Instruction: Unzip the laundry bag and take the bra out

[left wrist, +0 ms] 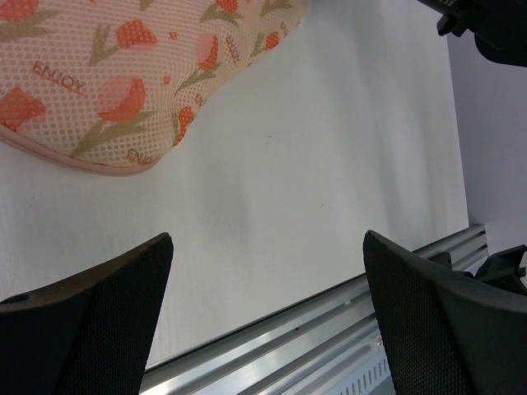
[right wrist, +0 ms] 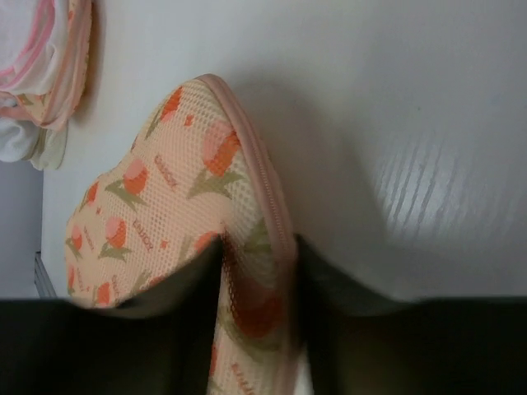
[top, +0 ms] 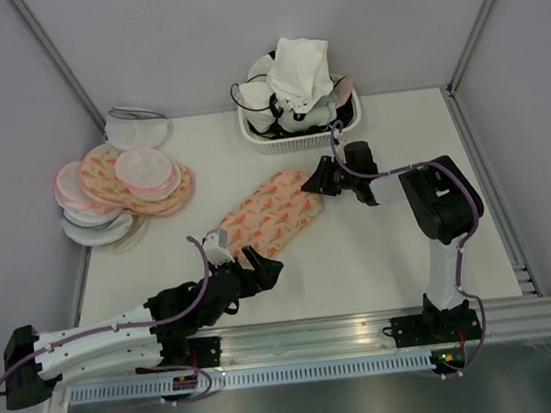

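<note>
The laundry bag (top: 268, 212), peach mesh with orange tulip print and pink zip edging, lies flattened in the middle of the table. My right gripper (top: 318, 182) is closing on the bag's far right edge; in the right wrist view the fingers (right wrist: 189, 288) are either side of the mesh and zip edging (right wrist: 262, 271). My left gripper (top: 265, 267) is open and empty just off the bag's near left end; the bag fills the upper left of the left wrist view (left wrist: 123, 82). The bra is not visible.
A white basket (top: 293, 140) at the back holds white and black-trimmed garments and a white cloth (top: 301, 71). A pile of similar peach and white-pink pouches (top: 121, 188) lies at the left. The table's metal front rail (left wrist: 329, 329) is close below my left gripper.
</note>
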`<state>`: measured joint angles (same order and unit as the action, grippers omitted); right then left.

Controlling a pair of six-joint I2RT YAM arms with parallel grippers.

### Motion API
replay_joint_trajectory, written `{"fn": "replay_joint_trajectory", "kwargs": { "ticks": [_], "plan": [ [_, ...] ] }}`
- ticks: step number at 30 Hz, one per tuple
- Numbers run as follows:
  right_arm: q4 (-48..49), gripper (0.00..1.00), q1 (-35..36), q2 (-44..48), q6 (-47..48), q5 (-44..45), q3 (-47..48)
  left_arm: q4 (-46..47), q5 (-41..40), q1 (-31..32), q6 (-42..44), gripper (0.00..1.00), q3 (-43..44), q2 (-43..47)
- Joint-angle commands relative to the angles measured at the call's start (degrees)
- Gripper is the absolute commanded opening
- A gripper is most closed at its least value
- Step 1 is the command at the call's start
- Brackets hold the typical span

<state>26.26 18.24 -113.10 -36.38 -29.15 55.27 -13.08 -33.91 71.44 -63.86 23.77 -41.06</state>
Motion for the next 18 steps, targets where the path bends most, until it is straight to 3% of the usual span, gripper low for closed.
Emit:
{"fn": "replay_joint_trajectory", "kwargs": {
  "ticks": [1, 2, 3, 8, 11, 15, 18],
  "plan": [
    [0.6, 0.23, 0.4, -2.6, 0.8, -2.2, 3.1, 1.8, 0.3, 0.2, -2.2, 1.00, -0.7, 0.5],
    [0.3, 0.07, 0.4, -2.7, 0.7, -2.3, 3.1, 1.8, 0.5, 0.2, -2.3, 1.00, -0.8, 0.5],
    [0.5, 0.00, 0.3, -2.2, 0.3, -1.7, 1.8, 1.9, 0.8, 0.2, -2.6, 1.00, -1.0, 0.5],
    [2.4, 0.00, 0.3, 8.8, -4.8, 6.5, -9.6, 6.3, 4.4, 0.2, -1.9, 1.00, -2.6, -0.2],
    [2.5, 0.01, 2.5, 18.0, -12.7, 12.4, -23.3, 12.0, 8.7, 0.2, -2.1, 1.00, -4.1, -2.2],
    [7.7, 0.00, 6.7, 29.3, -23.3, 14.9, -38.1, 20.6, 14.2, 0.2, -4.9, 1.00, -6.4, -5.7],
    [7.3, 0.00, 10.1, 39.9, -30.9, 17.4, -46.5, 28.8, 20.0, 0.2, -12.6, 1.00, -9.2, -9.2]
  ]
}}
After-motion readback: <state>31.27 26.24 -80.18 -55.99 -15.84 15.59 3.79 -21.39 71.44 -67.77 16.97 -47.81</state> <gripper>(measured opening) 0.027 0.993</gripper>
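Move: The right hand's closing fingers straddle the laundry bag's zipped edge at its right end, which lies about 1 cm below the hand point; the bag's middle is some 10 cm to the left and 6 cm back. The white basket stands about 19 cm straight ahead. From the open left hand, the bag's middle lies roughly 11 cm ahead, 3 cm to the right and 11 cm below; the table's front edge runs about 14 cm behind that hand. Pinching the bag's zipped edge between its closing fingertips, the right hand settles about 1 cm, then drags the bag straight back towards the table's front edge, gathering speed over some 16 cm, drifting a little right and turning about 15 degrees clockwise. The left hand, still wide open above the bag, moves about 5 cm right, back and down, turning slightly clockwise. ##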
